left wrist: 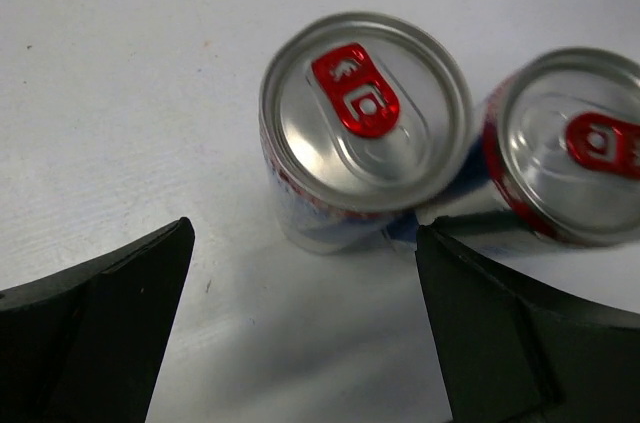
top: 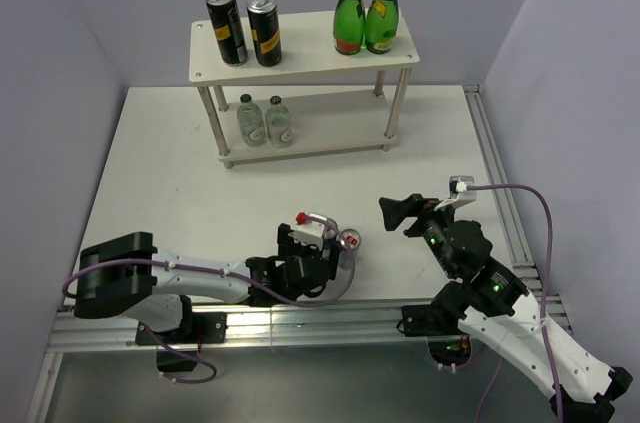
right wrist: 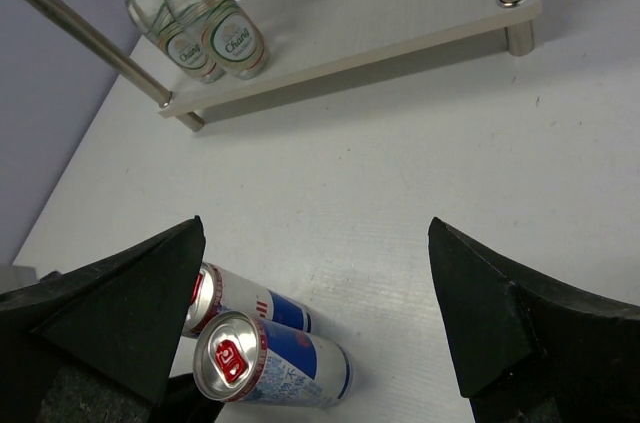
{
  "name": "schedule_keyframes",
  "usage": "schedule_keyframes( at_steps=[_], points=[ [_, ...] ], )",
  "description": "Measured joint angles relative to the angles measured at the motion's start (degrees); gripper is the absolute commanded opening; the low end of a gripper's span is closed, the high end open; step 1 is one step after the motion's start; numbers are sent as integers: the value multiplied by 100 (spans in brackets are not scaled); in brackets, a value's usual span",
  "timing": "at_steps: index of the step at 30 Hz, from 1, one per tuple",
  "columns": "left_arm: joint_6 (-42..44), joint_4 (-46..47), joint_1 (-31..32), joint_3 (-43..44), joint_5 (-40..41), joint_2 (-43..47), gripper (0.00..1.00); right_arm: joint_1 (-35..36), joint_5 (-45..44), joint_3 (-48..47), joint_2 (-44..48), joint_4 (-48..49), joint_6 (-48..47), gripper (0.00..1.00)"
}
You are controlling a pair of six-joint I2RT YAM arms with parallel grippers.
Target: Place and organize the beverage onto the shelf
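Note:
Two slim silver-blue cans with red tabs stand upright side by side on the table, one (left wrist: pixel 365 123) and the other (left wrist: pixel 575 148); only one can (top: pixel 349 239) shows from above. My left gripper (left wrist: pixel 300 343) hovers over them, open and holding nothing, its right finger (left wrist: pixel 510 333) close to the cans' sides. My right gripper (top: pixel 392 213) is open and empty, apart to the right of the cans (right wrist: pixel 270 363). On the shelf (top: pixel 300 63), two black-and-yellow cans (top: pixel 245 28) stand on top and two clear bottles (top: pixel 265 121) on the lower board.
Two tall green glass bottles (top: pixel 365 11) stand on the right of the shelf's top board. Purple walls close the table on the left, right and back. A metal rail (top: pixel 500 193) runs along the table's right edge.

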State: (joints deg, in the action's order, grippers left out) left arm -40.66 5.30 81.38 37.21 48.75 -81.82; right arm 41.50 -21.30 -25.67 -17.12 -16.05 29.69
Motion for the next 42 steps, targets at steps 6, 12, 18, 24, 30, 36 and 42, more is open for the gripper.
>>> schedule_keyframes(
  at_steps=[6,12,18,24,30,36,42],
  points=[
    [212,673,-391,-2,-42,-459,99,0,20,0,-2,0,0,100],
    [511,1366,-693,-2,-116,-752,91,0,68,0,-33,17,-11,100],
    [793,1971,-975,28,-240,-1073,59,0,103,0,-48,17,-17,100],
    [1198,2079,-1226,321,-328,-1357,14,0,109,0,-48,20,-17,100],
    [1808,1790,-1687,1088,-610,-1412,0,0,129,0,-48,20,-17,100],
    [2321,1755,-2514,2332,-997,-1714,0,0,146,0,-46,22,-17,100],
    [2658,1727,-3250,3571,-1346,-2492,0,0,170,0,-44,26,-17,100]
  ],
)
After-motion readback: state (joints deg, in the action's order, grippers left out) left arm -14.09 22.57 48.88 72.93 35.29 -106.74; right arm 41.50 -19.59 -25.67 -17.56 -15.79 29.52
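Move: Ahead of the open left hand by about 8 cm, and 1 cm to its right, stands the nearer of two blue-silver cans, its middle some 2 cm lower. The other can is about 5 cm ahead and 6 cm right of this hand. The right-hand clear bottle on the lower shelf is roughly 31 cm ahead and 8 cm left, about 2 cm higher. From the idle right hand, the first can lies about 3 cm ahead, 14 cm left and 15 cm below. Sliding forward about 7 cm almost level, the left hand brings its open fingers around the nearer can and closes them to pinch its sides. It then lifts the can some 12 cm while carrying it roughly 19 cm farther forward to the lower shelf, right of the clear bottles, the fingers tipping up about 15 degrees and turning slightly counter-clockwise. ##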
